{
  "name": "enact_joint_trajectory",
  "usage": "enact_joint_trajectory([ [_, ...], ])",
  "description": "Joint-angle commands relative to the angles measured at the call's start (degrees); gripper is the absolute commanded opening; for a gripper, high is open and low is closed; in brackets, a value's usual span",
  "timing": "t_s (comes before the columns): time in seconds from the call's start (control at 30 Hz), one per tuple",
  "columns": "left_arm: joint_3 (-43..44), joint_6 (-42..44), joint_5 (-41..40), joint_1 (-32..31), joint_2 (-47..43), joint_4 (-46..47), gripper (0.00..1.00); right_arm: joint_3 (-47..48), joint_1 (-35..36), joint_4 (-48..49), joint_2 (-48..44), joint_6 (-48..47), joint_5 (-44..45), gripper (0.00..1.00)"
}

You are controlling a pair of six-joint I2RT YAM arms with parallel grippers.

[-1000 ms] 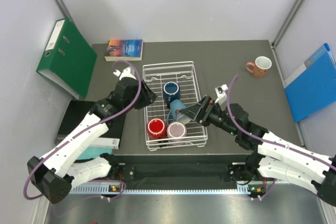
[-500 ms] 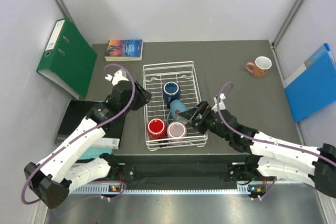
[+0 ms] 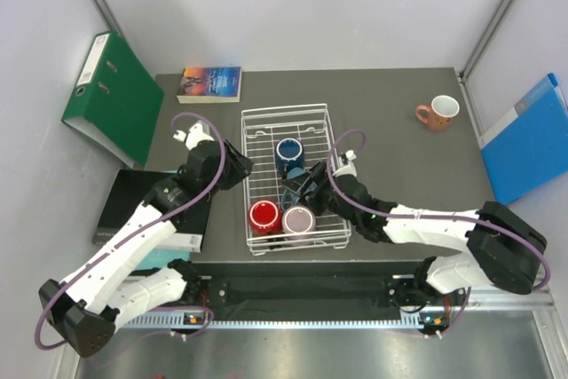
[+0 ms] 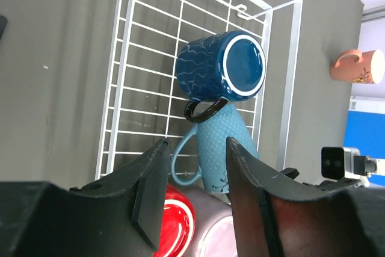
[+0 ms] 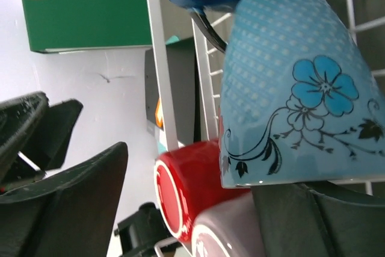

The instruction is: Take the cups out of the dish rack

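The white wire dish rack (image 3: 246, 144) holds a dark blue cup (image 3: 288, 153), a teal cup (image 3: 291, 191) lying on its side, a red cup (image 3: 264, 217) and a pale mauve cup (image 3: 299, 219). A salmon-pink cup (image 3: 440, 112) stands on the table at the back right. My right gripper (image 3: 304, 185) reaches into the rack, open. In the right wrist view the teal cup (image 5: 289, 88) rests against one finger, while the other finger stands well clear. My left gripper (image 4: 197, 142) hovers open just left of the rack with nothing between its fingers.
A green binder (image 3: 111, 95) leans at the far left and a book (image 3: 210, 83) lies behind the rack. A blue folder (image 3: 528, 139) rests against the right wall. A black flat box (image 3: 133, 206) sits left of the rack under my left arm.
My right arm has stretched left into the rack, bringing its jaws beside the teal cup and narrowing them a little. My left gripper has drawn back slightly to the left.
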Motion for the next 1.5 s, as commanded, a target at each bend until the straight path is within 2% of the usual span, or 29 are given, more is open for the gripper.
enact_joint_trajectory([
  [0.0,-1.2,-0.4,-1.4,-0.2,-2.5,-0.9,0.47,5.3,0.6,1.9,0.5,-1.5,4.7,0.74],
  [0.13,-2.1,-0.7,-1.2,-0.2,-3.2,-0.9,0.48,6.7,0.4,-3.2,-1.3,-3.2,7.9,0.56],
  [0.23,-2.5,-0.9,-1.2,-0.2,-3.3,-0.8,0.48,7.2,0.5,-7.2,-2.1,-3.5,9.3,0.5],
  [0.37,-3.0,-1.2,-0.8,-0.2,-3.1,0.2,0.48,8.0,0.5,-13.9,-2.5,-3.3,11.2,0.49],
  [0.57,-3.3,-1.9,0.3,-0.2,-2.0,0.8,0.47,9.1,0.0,-17.4,0.3,-2.8,10.9,0.48],
  [0.9,-3.9,-1.6,0.7,-0.2,-2.1,0.7,0.47,11.1,-0.9,-12.0,6.6,-5.7,8.4,0.43],
  [1.0,-3.6,-1.2,0.6,-0.2,-2.1,0.7,0.47,11.4,-0.8,-10.9,7.5,-6.4,7.9,0.26],
  [1.03,-3.5,-1.1,0.5,-0.2,-2.1,0.7,0.47,11.5,-0.9,-11.0,7.4,-6.6,7.9,0.09],
  [1.07,-3.6,-1.1,0.5,-0.2,-2.1,0.7,0.47,11.4,-0.8,-11.4,7.4,-6.8,8.0,0.0],
  [1.23,-4.1,-1.4,0.7,-0.2,-2.1,1.2,0.47,11.3,-0.7,-15.6,2.4,-9.6,9.8,0.0],
  [1.37,-4.4,-1.2,0.5,-0.2,-1.9,2.0,0.47,11.2,-0.7,-22.6,-4.6,-12.7,13.3,0.0],
  [1.47,-4.2,-1.2,0.6,-0.2,-1.1,2.9,0.47,13.6,-0.7,-31.7,-10.4,-15.9,15.8,0.0],
])
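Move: Just ahead of the right hand, its fingers wide, lies the light blue cup, some 4 cm forward, 1 cm left and 4 cm below. The dark blue cup is about 7 cm beyond it and 3 cm further left. The pink cup sits around 6 cm back and 1 cm left of the hand, the red cup 5 cm back and 11 cm left. From the left hand the light blue cup is roughly 13 cm right, 1 cm ahead and 11 cm lower. Narrowing its fingers to about half, the right hand eases 2 cm forward, then sinks some 4 cm beside the light blue cup's rim while rolling its left side down. It pushes a little forward and left, pinches the rim wall with one finger inside the cup, then draws right and up about 4 cm, rolling slightly more. The left hand settles about 2 cm lower, still half open. ##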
